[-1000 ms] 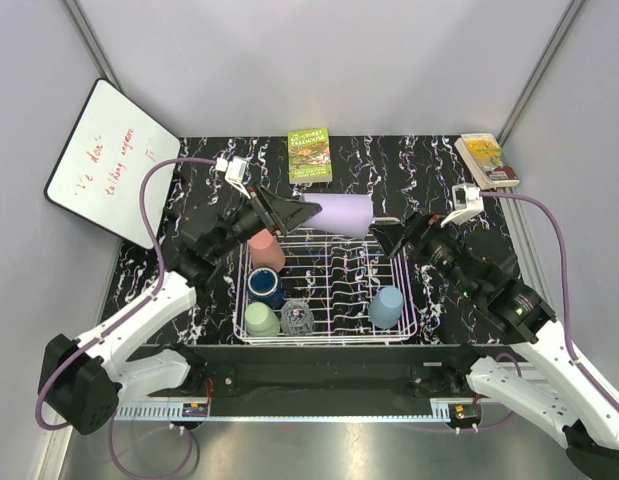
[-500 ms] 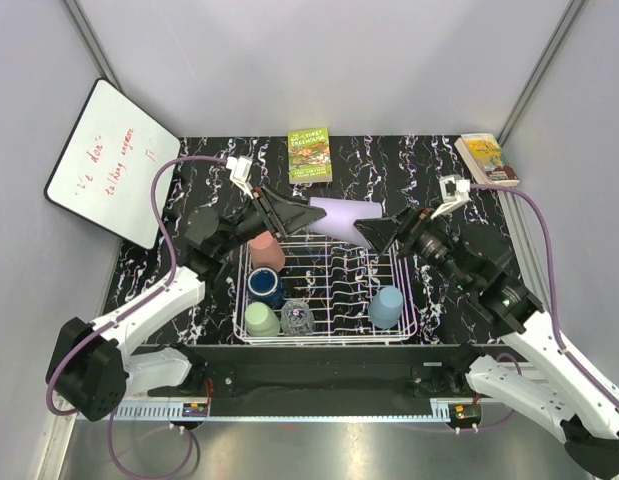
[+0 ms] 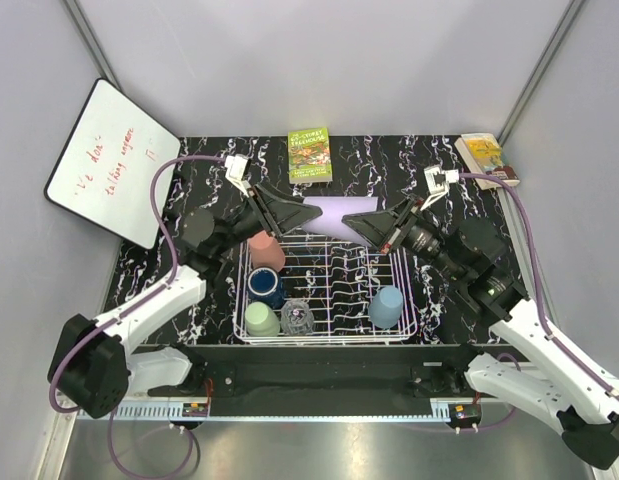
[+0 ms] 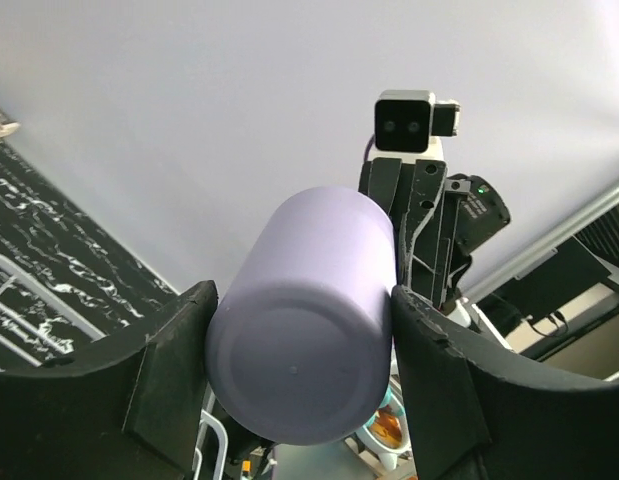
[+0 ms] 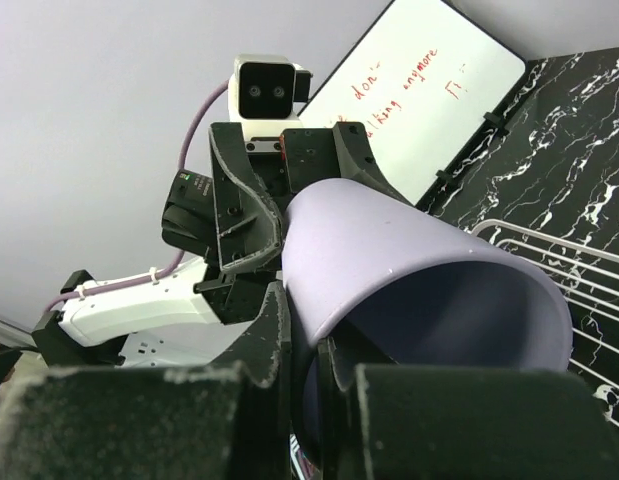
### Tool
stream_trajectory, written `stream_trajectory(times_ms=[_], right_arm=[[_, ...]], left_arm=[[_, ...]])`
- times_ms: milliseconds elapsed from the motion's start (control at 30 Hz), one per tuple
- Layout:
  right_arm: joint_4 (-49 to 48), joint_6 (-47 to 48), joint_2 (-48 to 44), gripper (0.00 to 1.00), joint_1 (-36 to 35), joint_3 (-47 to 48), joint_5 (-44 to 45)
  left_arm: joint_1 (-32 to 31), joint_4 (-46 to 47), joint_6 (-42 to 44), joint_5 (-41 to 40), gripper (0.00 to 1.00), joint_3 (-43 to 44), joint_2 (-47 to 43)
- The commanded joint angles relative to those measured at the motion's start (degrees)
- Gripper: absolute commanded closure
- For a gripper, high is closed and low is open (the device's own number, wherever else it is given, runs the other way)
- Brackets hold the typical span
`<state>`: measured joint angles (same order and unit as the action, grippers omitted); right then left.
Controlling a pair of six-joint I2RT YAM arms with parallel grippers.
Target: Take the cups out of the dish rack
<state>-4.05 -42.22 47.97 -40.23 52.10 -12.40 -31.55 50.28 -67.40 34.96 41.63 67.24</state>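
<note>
The lavender cup (image 3: 339, 214) hangs on its side above the back edge of the white dish rack (image 3: 409, 300), held from both ends. My left gripper (image 3: 301, 213) is shut on its closed base; in the left wrist view the cup (image 4: 304, 340) sits between both fingers. My right gripper (image 3: 364, 227) is shut on the open rim (image 5: 419, 270), one finger inside and one outside. In the rack stand the salmon pink cup (image 3: 266, 250), dark blue cup (image 3: 265, 285), pale green cup (image 3: 261, 320), clear glass (image 3: 297, 318) and light blue cup (image 3: 386, 307).
A green book (image 3: 310, 155) lies at the back middle of the black marbled table (image 3: 409, 165). Another book (image 3: 486, 158) lies at the back right corner. A whiteboard (image 3: 111, 165) leans against the left wall.
My right gripper has moved left to the cup's open end and closed on its rim. My left gripper still holds the cup's base, shifted slightly back.
</note>
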Motion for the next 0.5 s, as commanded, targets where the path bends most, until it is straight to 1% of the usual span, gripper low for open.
stream_trajectory(times_ms=[0,67,100,133,167,200,233,267,333,367,400,467], right_arm=[[0.9,4.1,0.6,1.0,0.1,-0.3,3.0],[1.8,4.8,-0.1,1.0,0.1,-0.2,4.2],[2.2,4.9,-0.4,1.0,0.1,-0.3,4.7],[3.1,5.4,-0.6,1.0,0.2,-0.2,5.6],[3.5,5.4,-1.2,1.0,0.2,-0.2,6.2],[3.7,5.7,-1.6,1.0,0.2,-0.1,6.9],[5.6,6.2,-1.7,1.0,0.2,0.0,8.3],[6.3,6.4,-2.4,1.0,0.2,0.2,9.0],[8.7,7.4,-3.4,1.0,0.2,1.1,11.7],[9.5,7.9,-3.8,1.0,0.2,1.5,12.0],[10.5,8.5,-4.1,1.0,0.2,2.5,15.0],[12.8,10.0,-5.1,1.0,0.2,4.2,17.5]], left_arm=[[-0.4,-2.9,4.6,1.5,0.85,2.3,1.5],[-0.4,-5.7,6.3,1.5,0.65,3.9,1.9],[-0.3,-8.8,7.7,1.4,0.42,4.5,1.9],[-0.2,-10.2,8.3,1.2,0.29,5.0,1.8],[-0.1,-13.1,8.9,0.9,0.19,6.0,1.7],[0.0,-14.7,10.3,0.6,0.07,6.5,1.5],[0.2,-16.3,11.0,0.0,0.03,7.1,1.2],[0.2,-19.8,11.8,-0.2,0.01,8.2,1.1],[0.5,-23.8,14.7,-1.6,0.01,10.0,0.5],[0.7,-27.2,15.4,-2.0,0.01,10.5,0.3],[1.4,-28.6,16.8,-2.9,0.01,10.8,-0.2],[2.3,-31.7,17.7,-3.9,0.01,11.2,-0.9]])
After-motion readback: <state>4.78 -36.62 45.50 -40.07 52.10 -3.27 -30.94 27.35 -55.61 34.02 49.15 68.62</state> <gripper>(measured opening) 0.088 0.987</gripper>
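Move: The lavender cup is held sideways between both hands. Its middle is about 5 cm right of the left hand, which grips the base end, and about 5 cm left and 1 cm ahead of the right hand, which pinches the rim. On the rack some 22 cm below, the pink cup stands roughly 11 cm left and 1 cm ahead of the left hand, the navy mug 11 cm left and 9 cm back. From the right hand, the light-blue cup is about 9 cm right, 10 cm back and 24 cm down. Rightward, down and somewhat forward, about 4 cm in all, the right hand draws the lavender cup away, keeping its shut pinch on the rim wall and turning some 10 degrees clockwise. The left fingers spread wide and let go of the base, while that hand sinks and reaches forward about 3 cm each way, its fingertips tipping down. ##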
